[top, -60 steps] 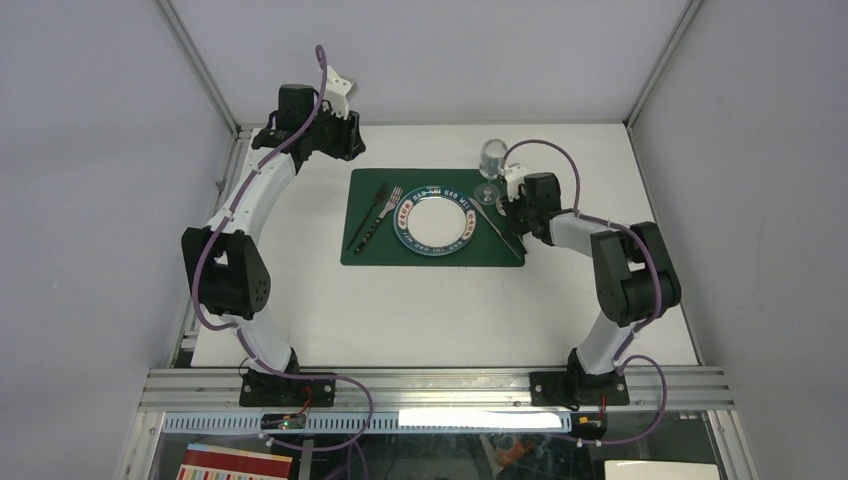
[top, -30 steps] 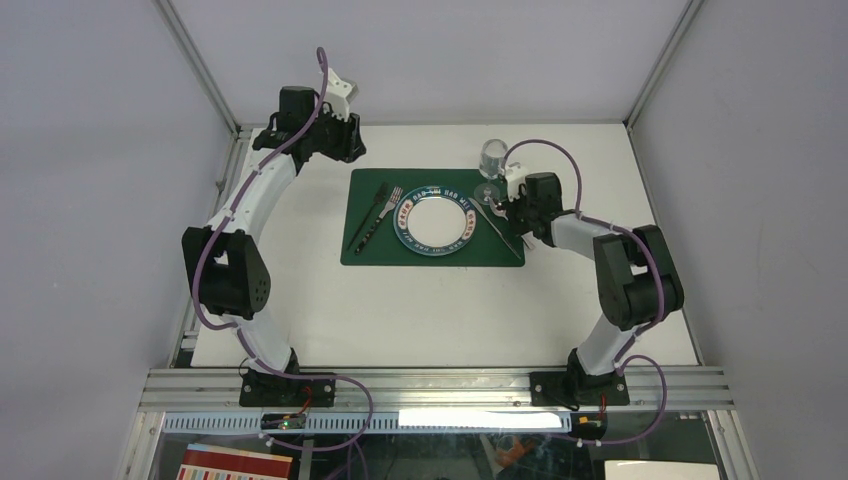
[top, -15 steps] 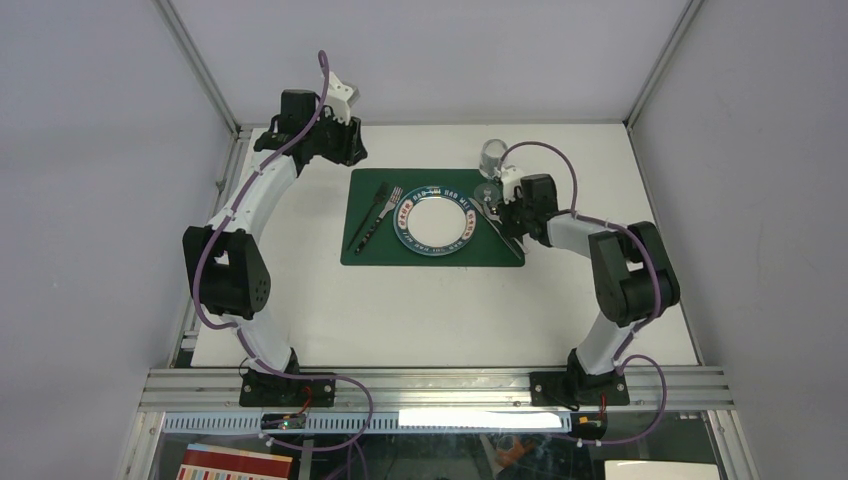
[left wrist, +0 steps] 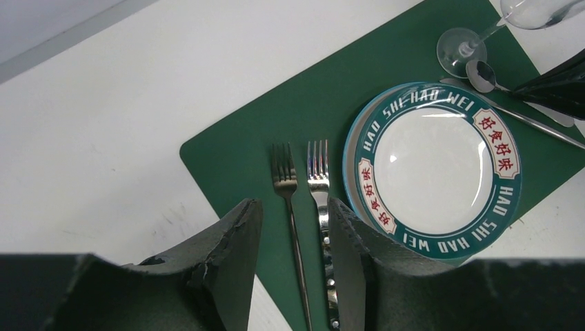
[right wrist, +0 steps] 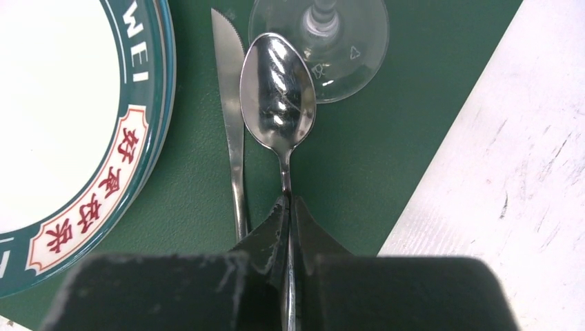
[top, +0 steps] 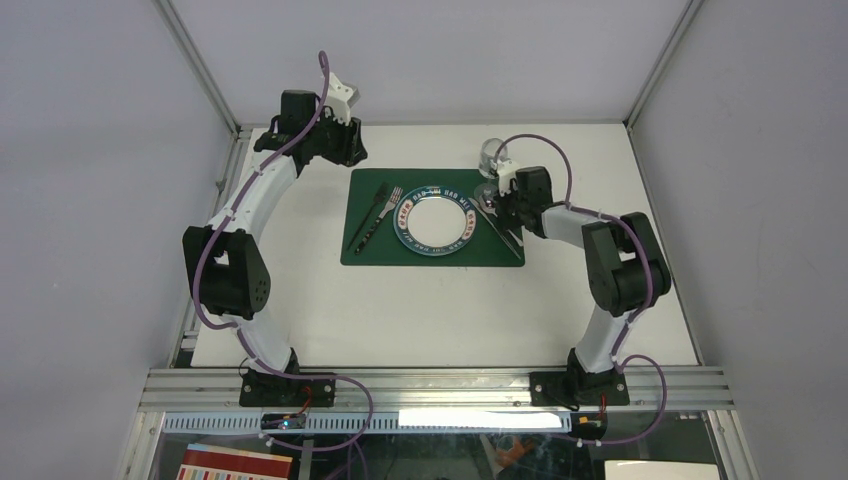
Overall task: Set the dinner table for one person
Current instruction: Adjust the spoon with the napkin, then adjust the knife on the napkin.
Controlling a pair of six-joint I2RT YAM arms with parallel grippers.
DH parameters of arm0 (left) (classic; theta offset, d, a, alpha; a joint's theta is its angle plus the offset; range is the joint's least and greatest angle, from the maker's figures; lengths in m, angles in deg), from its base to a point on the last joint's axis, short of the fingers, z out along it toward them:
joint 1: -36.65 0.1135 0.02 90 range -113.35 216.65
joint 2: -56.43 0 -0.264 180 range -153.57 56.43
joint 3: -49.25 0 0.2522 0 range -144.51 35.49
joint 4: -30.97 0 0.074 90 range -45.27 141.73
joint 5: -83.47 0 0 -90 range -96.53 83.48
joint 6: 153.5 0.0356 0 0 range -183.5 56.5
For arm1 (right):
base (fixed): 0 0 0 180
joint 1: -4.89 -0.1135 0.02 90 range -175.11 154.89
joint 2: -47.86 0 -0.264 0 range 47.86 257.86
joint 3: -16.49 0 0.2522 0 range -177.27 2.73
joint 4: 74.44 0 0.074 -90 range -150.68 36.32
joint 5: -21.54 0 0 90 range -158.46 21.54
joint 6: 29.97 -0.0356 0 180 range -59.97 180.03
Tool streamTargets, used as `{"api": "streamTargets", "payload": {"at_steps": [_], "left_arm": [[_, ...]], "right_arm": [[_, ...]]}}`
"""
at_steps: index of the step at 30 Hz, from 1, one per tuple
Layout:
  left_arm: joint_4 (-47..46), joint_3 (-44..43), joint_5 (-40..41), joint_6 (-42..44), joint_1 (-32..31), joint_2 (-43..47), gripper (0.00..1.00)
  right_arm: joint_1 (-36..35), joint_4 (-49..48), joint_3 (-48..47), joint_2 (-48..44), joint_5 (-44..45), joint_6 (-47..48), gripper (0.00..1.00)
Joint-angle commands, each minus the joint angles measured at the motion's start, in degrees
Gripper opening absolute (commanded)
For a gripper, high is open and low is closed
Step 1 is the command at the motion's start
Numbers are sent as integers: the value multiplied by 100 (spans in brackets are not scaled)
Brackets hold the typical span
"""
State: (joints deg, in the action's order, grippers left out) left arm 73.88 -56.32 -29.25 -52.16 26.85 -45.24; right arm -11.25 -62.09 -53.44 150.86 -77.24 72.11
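On the white dinner table [top: 420, 300] lies a green placemat [top: 380, 255] with a plate [top: 435, 220] rimmed in teal. Two forks [left wrist: 284, 179] [left wrist: 317, 165] lie left of the plate. My right gripper [right wrist: 288, 207] is shut on the handle of a spoon [right wrist: 277, 93], whose bowl rests against the foot of the wine glass [right wrist: 328, 41] and beside the knife [right wrist: 233, 124]. In the top view the right gripper [top: 497, 205] is at the mat's far right corner. My left gripper [left wrist: 293, 221] hangs open and holds nothing, raised over the table's far left [top: 340, 145].
The wine glass [top: 492, 155] stands at the mat's far right corner, close to my right wrist. The knife [top: 505, 238] lies slanted along the mat's right edge. Aluminium framing [top: 430, 385] runs along the near edge, and grey walls enclose the table.
My right gripper has slid a little to the left and toward the glass with the spoon in it. The left arm has hardly moved.
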Motion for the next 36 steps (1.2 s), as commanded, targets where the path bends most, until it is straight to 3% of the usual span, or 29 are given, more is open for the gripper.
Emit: {"api": "streamTargets", "payload": {"at_steps": [1, 6, 17, 28, 36], "left_arm": [[-238, 57, -208, 96, -49, 288, 42], [-241, 71, -242, 118, -49, 296, 43], [-243, 47, -234, 104, -53, 393, 43], [-294, 240, -303, 123, -54, 584, 42], [-330, 290, -419, 80, -57, 658, 41]], "right_arm": [[-47, -143, -129, -80, 50, -56, 9], [-56, -312, 172, -463, 43, -9, 27], [-73, 28, 664, -1667, -161, 177, 30], [-113, 805, 622, -1465, -18, 533, 28], [-176, 1162, 613, -1523, 8, 665, 34]]}}
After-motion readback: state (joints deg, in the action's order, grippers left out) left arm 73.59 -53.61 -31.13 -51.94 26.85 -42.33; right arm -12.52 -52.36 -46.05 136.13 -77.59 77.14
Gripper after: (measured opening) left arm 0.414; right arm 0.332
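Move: My right hand is shut on the spoon's handle just behind the bowl, with the spoon's middle roughly 1 cm back and 1 cm to the right. The knife's middle is about 3 cm back and 2 cm left, the plate's centre some 15 cm left and 1 cm back, and the wine glass's foot about 6 cm ahead and 3 cm left. From my left hand, the spoon lies about 32 cm right, 7 cm back and 19 cm below. I open my right fingers to about a third and let go of the spoon, then lift about 6.5 cm while easing back a little. From there I draw back along the handle towards its end, to some 6 cm behind the start, sinking about 3.5 cm with the fingers staying open over the handle. ##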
